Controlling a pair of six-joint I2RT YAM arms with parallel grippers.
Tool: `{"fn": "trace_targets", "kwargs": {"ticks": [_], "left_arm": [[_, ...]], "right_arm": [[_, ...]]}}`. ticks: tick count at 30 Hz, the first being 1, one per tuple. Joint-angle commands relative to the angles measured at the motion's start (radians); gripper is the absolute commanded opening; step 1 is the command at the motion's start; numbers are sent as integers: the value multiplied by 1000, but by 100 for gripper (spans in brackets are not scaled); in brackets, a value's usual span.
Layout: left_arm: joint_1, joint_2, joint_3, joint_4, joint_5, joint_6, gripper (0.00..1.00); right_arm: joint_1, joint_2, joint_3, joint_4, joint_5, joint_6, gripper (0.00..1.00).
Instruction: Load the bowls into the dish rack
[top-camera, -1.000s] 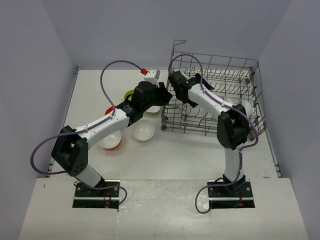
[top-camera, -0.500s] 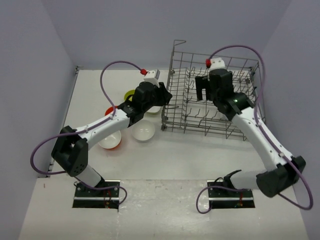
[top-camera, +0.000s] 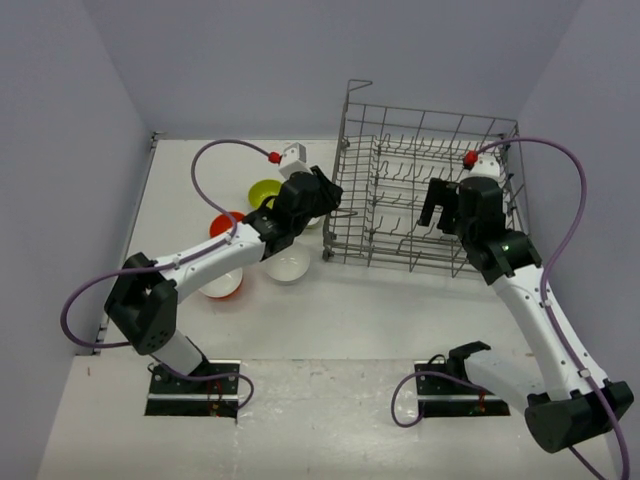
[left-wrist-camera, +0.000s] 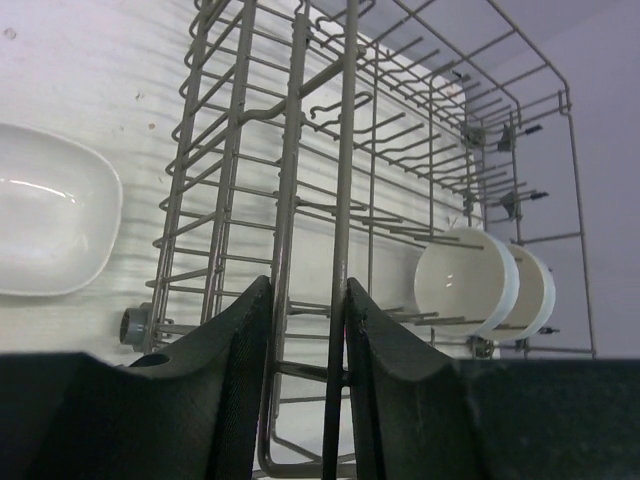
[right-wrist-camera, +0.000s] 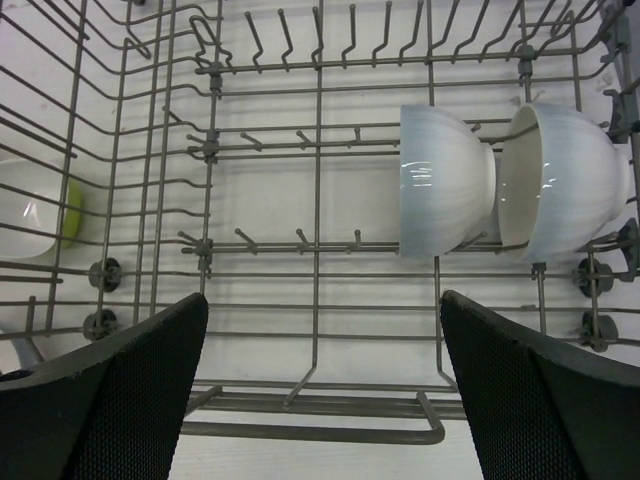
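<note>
The grey wire dish rack (top-camera: 430, 150) stands at the back right. My left gripper (top-camera: 338, 212) is at its left wall, its fingers (left-wrist-camera: 240, 350) shut on upright wires of the dish rack (left-wrist-camera: 300, 120). Over the rack's right half my right gripper (top-camera: 437, 212) hangs open with nothing between its fingers (right-wrist-camera: 110, 400). Two bowls stand on edge in the rack, both pale blue outside (right-wrist-camera: 445, 180) and white inside (right-wrist-camera: 565, 180). Outside, left of the rack, lie a yellow-green bowl (top-camera: 264, 192), an orange bowl (top-camera: 225, 222), an orange bowl with a white inside (top-camera: 222, 285), a white round bowl (top-camera: 288, 263) and a white squarish bowl (left-wrist-camera: 50, 225).
The loose bowls crowd the table just left of the rack, under and beside my left forearm. Rows of upright tines (right-wrist-camera: 300, 240) fill the rack's floor. Grey walls close the table in at the back and on both sides.
My right arm has swung from the rack's left end across to above its right half, gripper still open. My left wrist has shifted slightly, uncovering the yellow-green bowl; its grip on the rack holds.
</note>
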Motion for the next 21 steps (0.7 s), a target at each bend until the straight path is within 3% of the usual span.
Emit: {"fn": "trace_targets", "kwargs": {"ticks": [1,8,13,18,21], "left_arm": [[-47,17,-28,-112,-78,-190,0],[-127,-6,-17,-130,-152,-273,0],[-154,-47,-6,-130,-145,-209,0],[-178,-84,-9,-112,-36,-67,0],[-179,-118,-25,-144,-39,-27,23]], "right_arm": [[-7,-22,1,17,-61,42,99],[-8,-28,-4,17,-96,33,99],[-8,-35,13,10,-139,20,99],[-8,-28,24,6,-153,0,99],[-8,-28,25,6,-142,-2,99]]}}
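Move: The left hand already has the dish rack by its upper left rim; the rack's middle lies about 23 cm to its right, 3 cm ahead and 14 cm down. On the counter some 18 cm below, the white square bowl stands about 6 cm left and 1 cm ahead, and the white round bowl 10 cm left and 11 cm back. From the open right hand, the rack's middle is roughly 9 cm ahead, 1 cm left and 17 cm below. Still gripping the upper left rim of the rack, the left hand drags it back towards the robot by about 5 cm and some 2 cm to the right, starting slowly and staying level; its wrist swings about 8 degrees counter-clockwise, then returns. The right hand, wide open above the rack, drifts about 2 cm left, turning slightly counter-clockwise. ##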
